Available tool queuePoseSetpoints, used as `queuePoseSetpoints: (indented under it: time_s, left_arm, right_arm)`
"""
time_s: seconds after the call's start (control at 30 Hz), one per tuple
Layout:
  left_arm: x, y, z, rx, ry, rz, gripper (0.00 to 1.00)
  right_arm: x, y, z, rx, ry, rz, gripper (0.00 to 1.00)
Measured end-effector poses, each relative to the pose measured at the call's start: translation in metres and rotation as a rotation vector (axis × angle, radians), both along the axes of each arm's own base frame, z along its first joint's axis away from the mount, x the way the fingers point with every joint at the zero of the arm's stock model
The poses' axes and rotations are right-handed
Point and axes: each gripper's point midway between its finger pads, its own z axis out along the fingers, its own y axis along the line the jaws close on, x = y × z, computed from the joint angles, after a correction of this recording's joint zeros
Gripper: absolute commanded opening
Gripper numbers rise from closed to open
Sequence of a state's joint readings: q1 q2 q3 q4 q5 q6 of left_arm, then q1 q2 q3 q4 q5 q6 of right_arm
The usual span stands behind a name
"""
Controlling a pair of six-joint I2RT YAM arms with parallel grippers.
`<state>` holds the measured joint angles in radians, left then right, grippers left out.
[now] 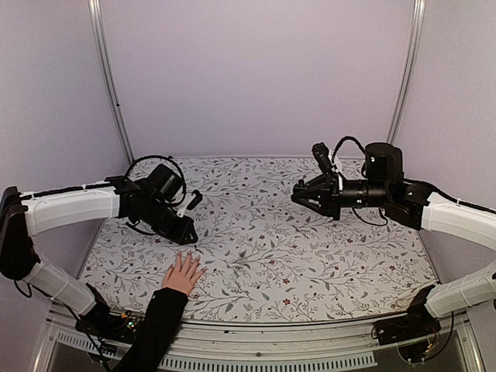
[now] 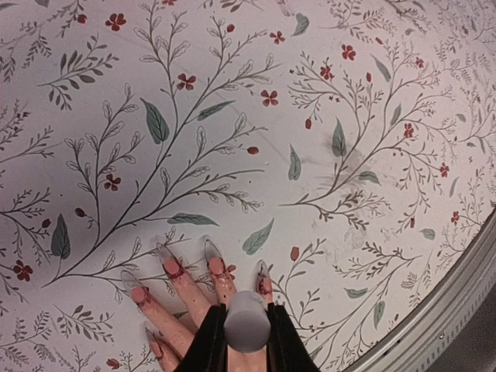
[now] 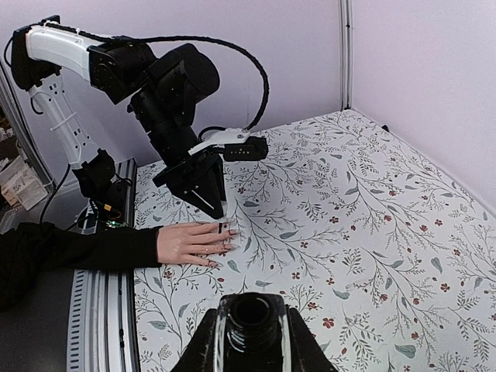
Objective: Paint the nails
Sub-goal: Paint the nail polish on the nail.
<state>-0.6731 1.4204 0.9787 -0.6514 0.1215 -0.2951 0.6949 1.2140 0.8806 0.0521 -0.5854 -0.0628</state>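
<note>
A light-skinned hand (image 1: 184, 273) in a black sleeve lies flat on the floral table, fingers spread. Its long clear nails (image 2: 211, 249) carry dark red polish near the cuticles. My left gripper (image 1: 188, 235) hangs right over the fingertips, shut on the grey-white cap (image 2: 248, 322) of the polish brush. The cap hides the brush itself in the left wrist view. In the right wrist view the left gripper (image 3: 215, 208) points down at a fingertip (image 3: 226, 229). My right gripper (image 1: 298, 195) hovers mid-table, shut on the open dark polish bottle (image 3: 252, 318).
The floral table cover (image 1: 310, 263) spreads between the arms. A metal rail (image 2: 457, 310) runs along the table's near edge beside the hand. Purple walls enclose the back and sides. The left arm's cable (image 3: 256, 70) loops above its wrist.
</note>
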Motion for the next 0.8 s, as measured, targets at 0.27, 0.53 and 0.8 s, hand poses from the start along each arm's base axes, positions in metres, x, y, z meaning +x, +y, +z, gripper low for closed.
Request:
queuePoseSetpoints:
  time_s: [0.27,0.53,0.8]
  left_arm:
    - [-0.008,-0.019,0.004,-0.108,-0.004,-0.168,0.0]
    - [-0.008,-0.023,0.022,-0.147,-0.093,-0.232,0.0]
    - [-0.009,-0.013,0.048,-0.161,-0.191,-0.244,0.0]
  right_arm:
    - [-0.001,-0.005,-0.006,0.012,0.017,0.024,0.0]
    - [-0.013,-0.01,-0.01,0.017,0.032,0.044,0.0]
    - [-0.011,-0.013,-0.008,0.026,0.029,0.049,0.0]
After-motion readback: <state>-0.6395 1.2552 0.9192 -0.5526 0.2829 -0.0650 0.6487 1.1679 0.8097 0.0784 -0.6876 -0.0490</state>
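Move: The left hand already holds the white cap, its brush pointing down and close to the nails; the nearest nail lies about 7 cm below this hand, 3 cm to its right and 1 cm ahead. The middle of the human hand is some 4 cm back from the left hand, 1 cm to its left and 7 cm down. From the right hand, which keeps the black bottle, that nail is roughly 25 cm left, 3 cm ahead and 24 cm below. The left hand strokes about 2 cm right, wrist turning clockwise, then lifts the brush 5 cm off the nails. ##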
